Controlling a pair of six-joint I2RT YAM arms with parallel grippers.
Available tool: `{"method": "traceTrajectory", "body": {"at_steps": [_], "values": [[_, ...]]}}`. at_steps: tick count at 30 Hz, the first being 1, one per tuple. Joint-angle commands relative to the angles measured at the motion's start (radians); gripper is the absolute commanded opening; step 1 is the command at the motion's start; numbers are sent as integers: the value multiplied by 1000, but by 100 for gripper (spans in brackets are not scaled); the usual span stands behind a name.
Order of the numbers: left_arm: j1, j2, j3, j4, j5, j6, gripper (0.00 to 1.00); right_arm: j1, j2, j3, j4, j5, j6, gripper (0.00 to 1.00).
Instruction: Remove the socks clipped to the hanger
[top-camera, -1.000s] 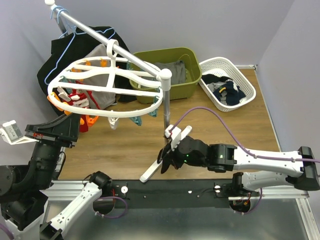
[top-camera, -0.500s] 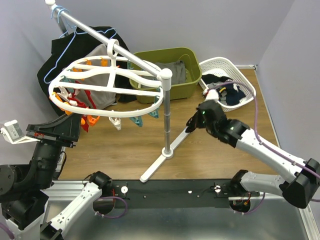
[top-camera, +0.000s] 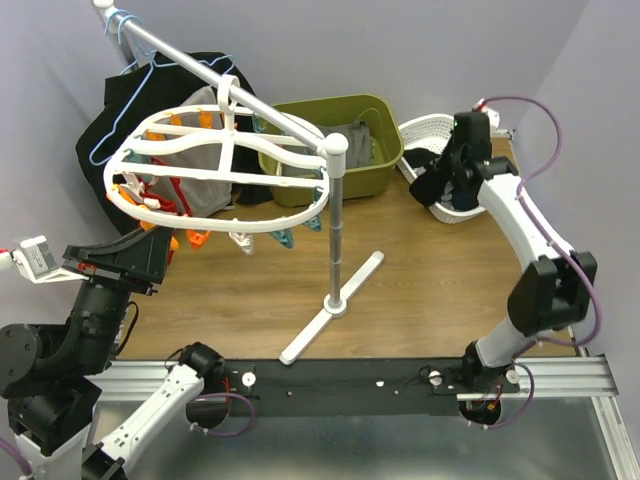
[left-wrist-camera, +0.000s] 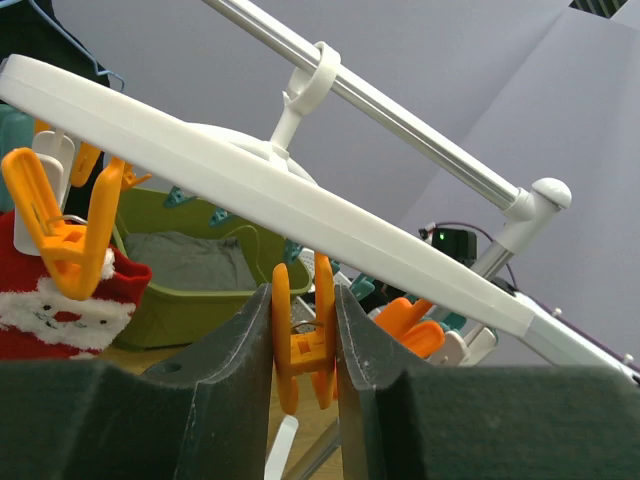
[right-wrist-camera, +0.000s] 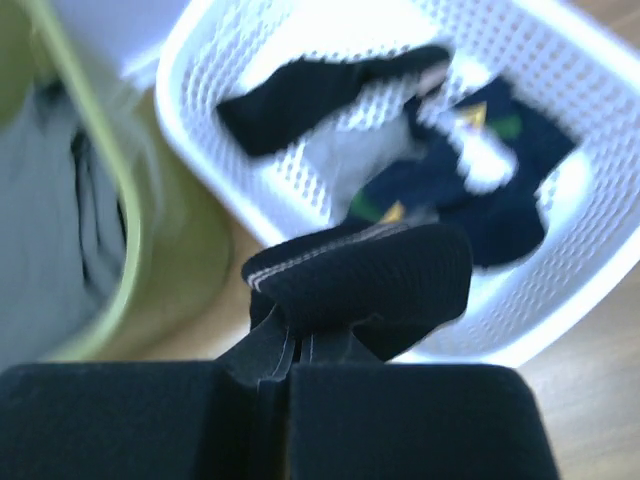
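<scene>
The white oval hanger (top-camera: 230, 180) hangs from the rail, ringed with orange and teal pegs. In the left wrist view its rim (left-wrist-camera: 250, 180) crosses overhead. My left gripper (left-wrist-camera: 303, 300) is shut on an orange peg (left-wrist-camera: 300, 345) below that rim, at the hanger's near-left edge (top-camera: 165, 250). A red Santa sock (left-wrist-camera: 50, 300) hangs from another orange peg to the left. My right gripper (right-wrist-camera: 290, 345) is shut on a black sock (right-wrist-camera: 370, 270) with pale stitching. It holds this sock above the near-left rim of the white basket (top-camera: 497, 165).
Several dark socks (right-wrist-camera: 480, 180) lie in the white basket (right-wrist-camera: 230, 40). A green tub (top-camera: 390, 135) with grey cloth stands beside it. The stand's pole (top-camera: 335, 230) and foot (top-camera: 330, 320) are mid-table. A black garment (top-camera: 110, 120) hangs at the back left.
My right arm has swung from the near middle of the table up to the white basket at the far right, carrying the black sock. The hanger has swayed slightly. My left gripper stays on the peg.
</scene>
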Motion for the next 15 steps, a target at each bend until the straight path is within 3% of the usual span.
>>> {"method": "traceTrajectory", "body": {"at_steps": [1, 6, 9, 10, 15], "values": [[-2, -4, -13, 28, 63, -18, 0, -76, 227, 359, -57, 22, -8, 1], [-2, -20, -52, 52, 97, -40, 0, -102, 519, 778, -260, 36, -21, 4], [-2, -20, -55, 58, 106, -32, 0, -108, 677, 1003, -372, 24, -34, 24], [-2, -20, -56, 61, 109, -30, 0, -108, 696, 1024, -386, 21, -32, 38], [-2, -24, -55, 71, 132, -8, 0, -110, 648, 841, -324, -27, -18, 67]]}}
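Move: The white basket's middle lies about 18 cm ahead of the right gripper, 6 cm to its right and some 18 cm below; the gripper already holds a black sock. Inside the basket, another black sock lies about 21 cm ahead of this hand and 1 cm left, the navy sock 12 cm ahead and 8 cm right. The green bin stands level with the basket, 30 cm to its left. From the left gripper the basket is roughly 50 cm ahead, 56 cm right and 45 cm down. Swing the right gripper briskly about 15 cm forward and a little right over the white basket, rising 4 to 5 cm on the way, then let it dip about 4 cm as the fingers open past halfway to let go of the black sock. Meanwhile keep the left fingers closed on the orange clip at the hanger's near rim and ease it some 2 cm right and slightly down. ##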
